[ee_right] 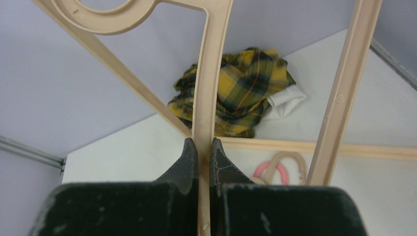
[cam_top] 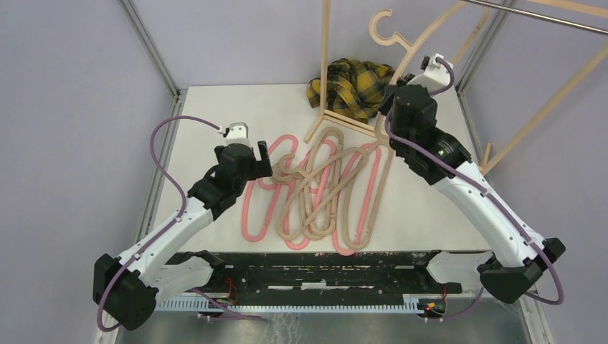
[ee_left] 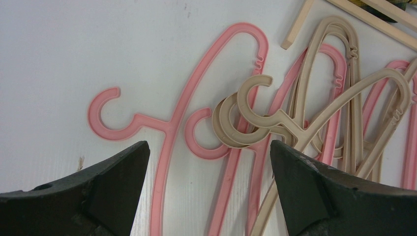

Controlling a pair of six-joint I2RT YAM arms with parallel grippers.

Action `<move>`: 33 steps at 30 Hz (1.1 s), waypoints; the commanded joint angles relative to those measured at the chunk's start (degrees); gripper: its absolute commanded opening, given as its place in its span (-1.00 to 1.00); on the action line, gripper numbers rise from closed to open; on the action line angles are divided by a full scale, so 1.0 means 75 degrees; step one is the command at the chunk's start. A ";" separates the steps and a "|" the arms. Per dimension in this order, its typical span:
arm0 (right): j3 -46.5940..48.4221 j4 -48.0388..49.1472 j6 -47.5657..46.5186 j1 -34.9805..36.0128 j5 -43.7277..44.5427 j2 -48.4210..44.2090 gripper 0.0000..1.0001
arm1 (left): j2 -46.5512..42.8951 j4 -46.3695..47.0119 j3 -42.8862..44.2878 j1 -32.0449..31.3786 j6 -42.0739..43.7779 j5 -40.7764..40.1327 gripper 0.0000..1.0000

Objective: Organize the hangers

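Note:
Several pink and tan hangers (cam_top: 315, 193) lie in a tangled pile mid-table. My left gripper (cam_top: 267, 162) hovers open over the pile's left end. In the left wrist view its jaws (ee_left: 209, 164) stand wide apart above a pink hanger (ee_left: 196, 78), with tan hooks (ee_left: 251, 118) overlapping just beyond. My right gripper (cam_top: 419, 64) is raised at the back right, shut on a tan hanger (cam_top: 391, 32) held up in the air. In the right wrist view both fingers (ee_right: 205, 147) pinch that hanger's thin bar (ee_right: 209, 73).
A light wooden rack frame (cam_top: 325, 57) with a metal rail (cam_top: 545, 18) stands at the back. A yellow-black plaid cloth (cam_top: 351, 86) lies at its foot. A rack post (ee_right: 344, 93) rises just left of the held hanger.

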 commanded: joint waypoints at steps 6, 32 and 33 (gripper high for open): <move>0.1215 0.1457 -0.0753 -0.0601 -0.1145 0.0615 -0.99 | -0.0217 0.0066 0.0335 -0.0018 -0.0148 -0.0327 0.99; 0.0840 0.1715 0.0065 -0.2269 -0.1126 0.0440 -0.99 | 0.0072 -0.0014 0.0319 -0.0015 -0.0118 -0.0366 0.98; 0.0823 0.1648 0.0173 -0.2368 -0.1138 0.0424 -0.99 | 0.0072 -0.0016 0.0320 -0.0015 -0.0118 -0.0360 0.98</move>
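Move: Above and beyond the right hand, which already holds a tan hanger, the metal rail passes about 12 cm ahead, 13 cm to its right and 20 cm higher. The plaid cloth lies some 25 cm straight ahead and 38 cm below; the rack's wooden crossbar, 14 cm ahead, 11 cm right and 40 cm below; the hanger pile, 5 cm back, 14 cm left and 40 cm down. From the left hand the rail is roughly 16 cm ahead, 48 cm right and 40 cm up. Carrying the hanger towards the metal rail, the right hand first goes forward and up about 5 cm, fingers tipping upward some 10 degrees. It then levels off and swings about 7 cm to the right, creeping forward and turning slightly clockwise, while the shut fingers keep their pinch on the hanger's side arm. ##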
